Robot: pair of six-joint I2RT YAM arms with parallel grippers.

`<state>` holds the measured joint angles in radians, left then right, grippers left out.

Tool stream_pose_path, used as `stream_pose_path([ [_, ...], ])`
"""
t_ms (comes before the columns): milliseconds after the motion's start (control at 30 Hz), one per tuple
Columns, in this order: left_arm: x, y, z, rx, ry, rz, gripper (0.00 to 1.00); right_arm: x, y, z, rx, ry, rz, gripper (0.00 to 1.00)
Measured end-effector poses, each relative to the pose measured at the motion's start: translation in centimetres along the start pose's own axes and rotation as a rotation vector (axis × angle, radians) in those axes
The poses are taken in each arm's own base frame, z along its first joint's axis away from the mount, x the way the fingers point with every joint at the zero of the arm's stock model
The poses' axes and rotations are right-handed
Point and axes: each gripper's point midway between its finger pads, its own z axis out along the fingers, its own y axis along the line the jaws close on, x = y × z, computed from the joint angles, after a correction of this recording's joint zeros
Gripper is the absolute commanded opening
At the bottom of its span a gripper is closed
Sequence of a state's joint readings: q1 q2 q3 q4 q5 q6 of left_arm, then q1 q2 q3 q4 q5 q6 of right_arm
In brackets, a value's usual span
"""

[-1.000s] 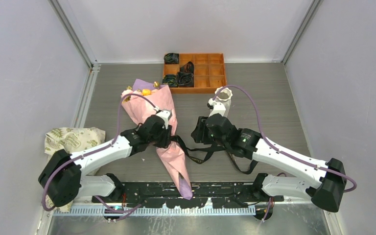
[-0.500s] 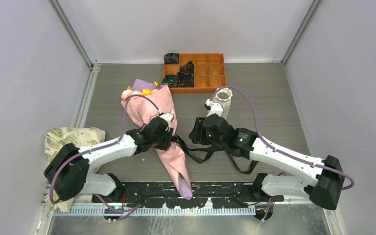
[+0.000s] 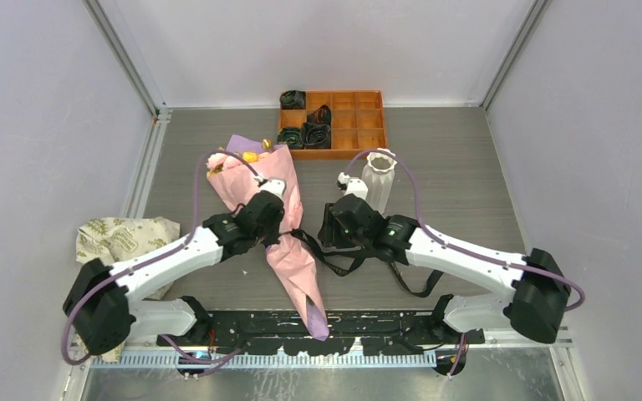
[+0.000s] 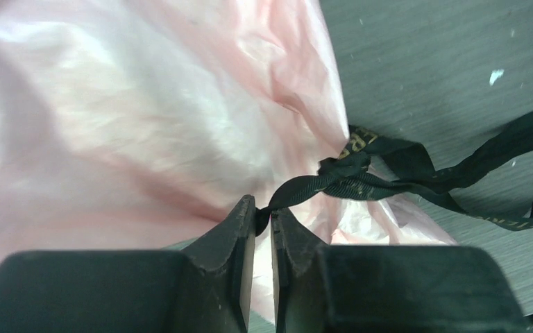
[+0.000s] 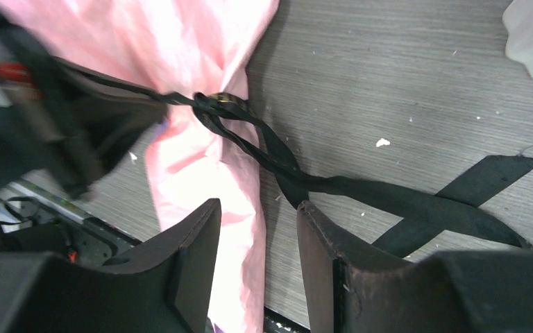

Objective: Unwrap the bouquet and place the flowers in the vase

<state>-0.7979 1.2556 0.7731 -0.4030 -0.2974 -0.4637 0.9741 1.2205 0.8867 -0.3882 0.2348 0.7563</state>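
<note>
The bouquet point(image 3: 297, 267), a pink and purple paper cone, lies on the table with its tip toward the arms. Yellow and pink flowers point(image 3: 249, 156) show at its wide far end. A black ribbon point(image 3: 334, 266) is knotted around its middle, and its loose tails trail to the right. My left gripper point(image 4: 263, 211) is shut on a strand of the ribbon point(image 4: 361, 180) just beside the knot, over the pink paper point(image 4: 146, 104). My right gripper point(image 5: 258, 208) hangs open above the paper's edge and the ribbon tails point(image 5: 388, 194), gripping nothing. The white ribbed vase point(image 3: 377, 177) stands upright just beyond the right wrist.
An orange compartment tray point(image 3: 382, 121) with dark fabric coils point(image 3: 309, 134) sits at the back. A beige leaf-print cloth point(image 3: 121, 238) lies at the left edge by the left arm's base. Grey walls enclose the table on three sides.
The left jaws have closed onto the ribbon strand. The right arm has shifted slightly left toward the bouquet's knot, uncovering more of the vase behind it.
</note>
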Motion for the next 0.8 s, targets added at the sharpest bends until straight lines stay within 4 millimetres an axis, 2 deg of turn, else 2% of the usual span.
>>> stream_pose_path([
  [200,-4.1,1.7,-5.0,-0.055,-0.125,-0.085,0.15,1.7,0.5,2.8,0.031,0.085,-0.030,0.51],
  [333,-5.1,2.7,-7.5,-0.078,-0.168,-0.123,0.18,1.5,2.4,4.0,0.014,0.098,-0.054,0.51],
  [433,-5.5,2.9,-8.5,-0.068,-0.186,-0.130,0.23,1.1,3.9,4.9,-0.002,0.095,-0.066,0.51],
  [567,-4.5,1.5,-7.5,-0.002,-0.140,-0.109,0.34,1.0,4.1,5.4,0.013,0.090,-0.076,0.51],
  [700,-1.6,0.2,-4.8,0.046,-0.047,-0.052,0.43,0.7,3.2,5.1,0.047,0.065,-0.077,0.51],
  [800,0.4,-0.4,-3.0,0.067,0.011,-0.008,0.48,0.4,2.0,3.8,0.067,0.033,-0.074,0.53],
])
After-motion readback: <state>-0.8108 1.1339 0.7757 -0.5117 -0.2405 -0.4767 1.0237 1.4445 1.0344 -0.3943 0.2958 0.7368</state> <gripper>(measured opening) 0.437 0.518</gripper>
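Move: The left fingers hold a strand of the black ribbon; its knot on the pink wrap lies about 5 cm to this hand's right, 1 cm ahead and 4 cm lower. The flower heads are some 18 cm ahead and 9 cm left. From the open right hand the knot is roughly 7 cm left, 2 cm ahead and 9 cm down; the vase stands some 10 cm right and 8 cm ahead, and the loose ribbon tails cross about 7 cm right and 4 cm back. Still pinching the ribbon strand at first, the left hand sweeps up about 10 cm and a little left, then opens its fingers, parts from the strand and sinks nearly 8 cm, easing right and slightly back. The half-open right hand heads left some 6 cm towards the knot, dipping a little on the way, then draws back right about 3 cm, its fingers closing on nothing. ##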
